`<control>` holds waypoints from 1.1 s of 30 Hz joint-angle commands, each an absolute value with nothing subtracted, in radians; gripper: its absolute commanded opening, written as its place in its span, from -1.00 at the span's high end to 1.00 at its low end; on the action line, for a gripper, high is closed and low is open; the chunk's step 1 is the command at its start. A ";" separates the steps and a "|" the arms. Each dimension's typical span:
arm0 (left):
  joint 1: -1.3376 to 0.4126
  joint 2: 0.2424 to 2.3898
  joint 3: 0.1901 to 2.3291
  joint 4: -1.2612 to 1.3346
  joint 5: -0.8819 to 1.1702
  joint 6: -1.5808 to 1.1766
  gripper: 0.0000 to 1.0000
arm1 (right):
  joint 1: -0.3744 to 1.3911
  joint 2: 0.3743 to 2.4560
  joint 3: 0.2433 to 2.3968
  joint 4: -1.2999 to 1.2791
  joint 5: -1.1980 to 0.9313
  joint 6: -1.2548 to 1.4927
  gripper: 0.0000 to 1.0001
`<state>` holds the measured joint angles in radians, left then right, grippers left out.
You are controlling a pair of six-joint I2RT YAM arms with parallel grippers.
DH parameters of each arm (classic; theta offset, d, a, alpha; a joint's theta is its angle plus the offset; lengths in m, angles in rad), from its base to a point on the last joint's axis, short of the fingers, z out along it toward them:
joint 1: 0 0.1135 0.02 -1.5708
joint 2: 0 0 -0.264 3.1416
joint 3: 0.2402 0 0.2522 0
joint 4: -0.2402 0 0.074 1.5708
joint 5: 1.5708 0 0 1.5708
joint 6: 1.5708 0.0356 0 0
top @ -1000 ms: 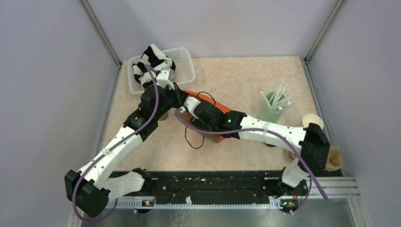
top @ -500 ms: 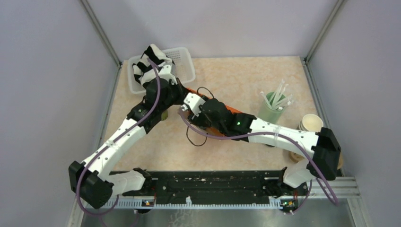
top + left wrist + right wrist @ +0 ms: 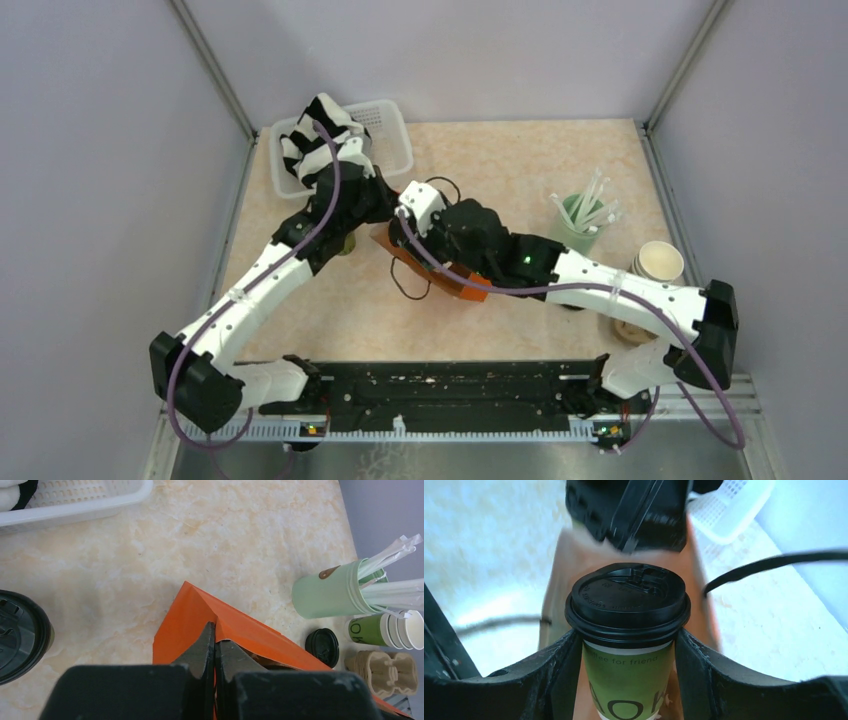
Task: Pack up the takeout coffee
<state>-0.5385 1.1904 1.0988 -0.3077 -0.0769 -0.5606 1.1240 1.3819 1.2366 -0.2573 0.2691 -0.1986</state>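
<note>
One takeout coffee (image 3: 626, 630), a green paper cup with a black lid, sits upright between the fingers of my right gripper (image 3: 626, 655), which is shut on its sides just under the lid. It hangs over the mouth of the orange paper bag (image 3: 190, 615). My left gripper (image 3: 215, 632) is shut on the bag's top edge and holds it up; it shows as a dark shape (image 3: 634, 515) behind the cup. Another lidded coffee (image 3: 20, 635) stands on the table left of the bag, partly hidden by the left arm in the top view (image 3: 346, 243).
A white basket (image 3: 385, 150) sits at the back left. At the right stand a pale mint tumbler (image 3: 327, 590) of white straws, a loose black lid (image 3: 322, 647), a stack of cups (image 3: 385, 630) and a cardboard cup carrier (image 3: 385, 667). The bag's black cord handles loop out at its sides.
My right arm has carried the cup left and farther back, to the bag's mouth. The bag has tilted and its lower end has swung toward the front. The left gripper has kept its hold.
</note>
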 commanded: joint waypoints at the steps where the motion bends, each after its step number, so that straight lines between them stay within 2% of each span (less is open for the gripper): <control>1: -0.540 1.242 1.206 -0.371 -0.074 -0.607 1.00 | 1.133 1.311 1.403 -0.249 0.333 -0.055 0.33; 2: -0.539 1.253 1.228 -0.380 -0.063 -0.617 1.00 | 1.134 1.306 1.415 -0.246 0.343 -0.041 0.32; 7: -0.538 1.291 1.304 -0.415 -0.007 -0.656 0.56 | 1.133 1.273 1.481 -0.272 0.411 0.022 0.31; 10: -0.538 1.301 1.362 -0.443 0.040 -0.655 0.39 | 1.132 1.254 1.527 -0.346 0.495 0.066 0.32; 13: -0.537 1.292 1.393 -0.448 0.062 -0.668 0.18 | 1.133 1.208 1.496 -0.347 0.522 0.084 0.32; 15: -0.536 1.281 1.408 -0.463 0.053 -0.682 -0.07 | 1.132 1.191 1.472 -0.354 0.526 0.095 0.31; 21: -0.522 1.240 1.478 -0.557 0.009 -0.666 -0.48 | 1.132 1.141 1.449 -0.384 0.602 0.154 0.32; 24: -0.505 1.182 1.460 -0.565 0.056 -0.700 -0.69 | 1.132 1.150 1.480 -0.373 0.630 0.167 0.30; 28: -0.470 1.059 1.350 -0.412 0.298 -0.812 -0.96 | 1.132 1.186 1.545 -0.361 0.676 0.210 0.29; 33: -0.462 0.940 1.130 0.041 0.551 -1.052 -0.97 | 1.125 1.223 1.605 -0.286 0.698 0.259 0.28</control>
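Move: Held in the right hand, the coffee cup is at the mouth of the orange bag, whose middle lies about 12 cm below that hand and 4 cm to its right. Pinching the bag's rim, the left hand has the bag's middle some 9 cm to its right, 4 cm back and 13 cm below. The second cup stands about 12 cm left of the left hand and 2 cm ahead; the white basket lies roughly 22 cm ahead, 12 cm left. Lifting the held coffee cup about 17 cm up out of the bag's mouth, the right hand then also swings some 8 cm right, tipping its fingers up roughly 30 degrees and turning clockwise, grip kept. The left hand opens wide, lets go of the bag's rim and rises about 14 cm, drawing back over the last part while its left side rolls down. ##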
